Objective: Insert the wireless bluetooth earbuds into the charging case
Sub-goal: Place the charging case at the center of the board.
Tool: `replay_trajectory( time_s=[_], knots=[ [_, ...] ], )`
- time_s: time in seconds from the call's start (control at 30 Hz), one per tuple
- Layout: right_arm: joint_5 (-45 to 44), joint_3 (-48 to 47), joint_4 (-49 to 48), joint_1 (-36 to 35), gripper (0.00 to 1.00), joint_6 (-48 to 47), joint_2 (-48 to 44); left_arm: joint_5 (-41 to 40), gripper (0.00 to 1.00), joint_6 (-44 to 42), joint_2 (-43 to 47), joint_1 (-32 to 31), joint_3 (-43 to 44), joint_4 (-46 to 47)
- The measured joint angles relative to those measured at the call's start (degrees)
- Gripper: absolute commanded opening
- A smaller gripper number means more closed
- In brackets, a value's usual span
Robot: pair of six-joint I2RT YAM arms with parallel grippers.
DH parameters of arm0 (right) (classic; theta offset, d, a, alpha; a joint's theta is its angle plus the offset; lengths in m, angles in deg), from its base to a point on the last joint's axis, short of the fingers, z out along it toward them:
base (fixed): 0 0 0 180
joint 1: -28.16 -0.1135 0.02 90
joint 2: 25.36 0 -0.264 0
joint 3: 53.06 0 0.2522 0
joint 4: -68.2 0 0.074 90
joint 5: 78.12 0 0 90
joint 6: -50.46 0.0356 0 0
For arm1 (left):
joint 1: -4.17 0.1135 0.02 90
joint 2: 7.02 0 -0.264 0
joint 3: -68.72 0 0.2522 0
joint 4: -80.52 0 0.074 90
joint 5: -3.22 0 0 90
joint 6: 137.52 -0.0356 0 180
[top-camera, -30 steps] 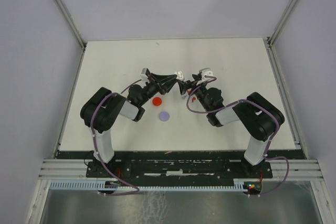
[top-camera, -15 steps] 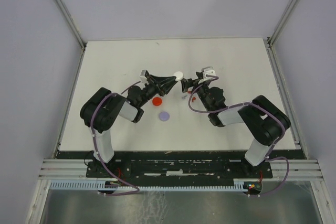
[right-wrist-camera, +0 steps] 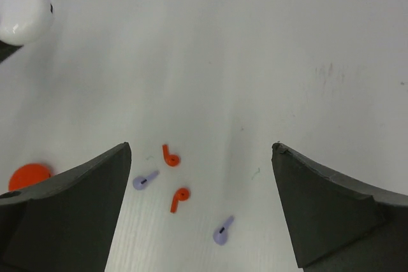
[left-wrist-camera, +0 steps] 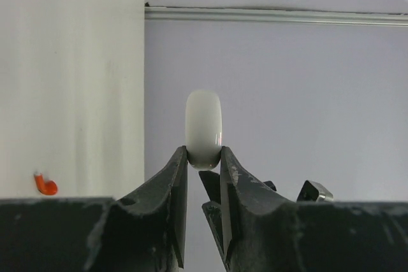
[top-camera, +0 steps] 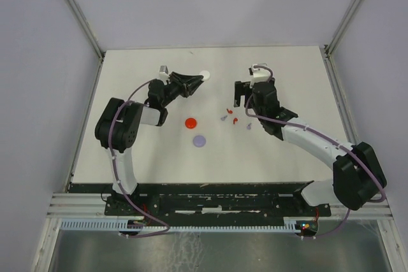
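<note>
My left gripper point(left-wrist-camera: 204, 160) is shut on a white round charging case point(left-wrist-camera: 203, 128), held flat above the table; from above the case point(top-camera: 204, 76) shows at the fingertips point(top-camera: 196, 79). My right gripper point(right-wrist-camera: 201, 151) hangs open over the wireless bluetooth earbuds and touches none of them. Two red ones point(right-wrist-camera: 170, 156) point(right-wrist-camera: 179, 198) and two pale purple ones point(right-wrist-camera: 145, 179) point(right-wrist-camera: 222, 230) lie loose on the table. In the top view they are a small cluster point(top-camera: 234, 120) just in front of the right gripper point(top-camera: 244, 97).
A red disc point(top-camera: 190, 122) and a pale purple disc point(top-camera: 200, 140) lie flat on the white table point(top-camera: 287, 151), left of the earbuds. Walls and a metal frame rail point(top-camera: 81, 17) enclose the table.
The two grippers have parted. The left one carried the white case back and to the left. The right one drew back toward the far right and opened wider, which uncovered the earbuds.
</note>
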Motion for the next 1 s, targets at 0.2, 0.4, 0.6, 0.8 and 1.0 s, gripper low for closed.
replay_trajectory(
  time_s=[0.2,0.4,0.6,0.8,1.0],
  knots=[
    [1.2,-0.8,12.8,1.7,0.99,0.9,0.0,3.2,0.03,-5.3,-8.7,0.1,7.7,-5.8],
    [2.6,-0.7,16.4,2.4,1.00,1.2,0.0,3.5,0.03,-11.2,-12.0,0.1,10.9,-15.2],
    [4.0,-0.1,17.1,2.6,1.00,1.7,0.0,2.9,0.03,-17.3,-12.0,0.1,14.0,-22.9],
    [4.6,-0.1,17.3,2.8,1.00,1.9,0.0,1.4,0.04,-21.9,-12.0,0.1,16.2,-30.0],
    [5.4,-0.1,17.7,2.8,0.99,1.9,0.0,0.1,0.10,-25.1,-12.3,0.1,18.2,-35.1]
  ],
)
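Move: The white charging case is already in the left gripper. The board's centre, its goal, lies about 3 cm ahead, 3 cm right and 16 cm below. From that hand, the upper red earbud is some 10 cm right and 1 cm back, the nearer purple earbud 8 cm right and 4 cm back, the red disc 5 cm left and 6 cm back. From the right hand, the centre is roughly 9 cm ahead, 13 cm left and 17 cm below. Lower the left gripper about 13 cm towards the board's centre, fast at first and then easing, while reaching about 4 cm forward. Tip its fingers down some 25 degrees and keep the case pinched. Sink the empty, open right gripper about 6 cm over the loose earbuds, drawing it slightly back and right as its fingers tip down. ##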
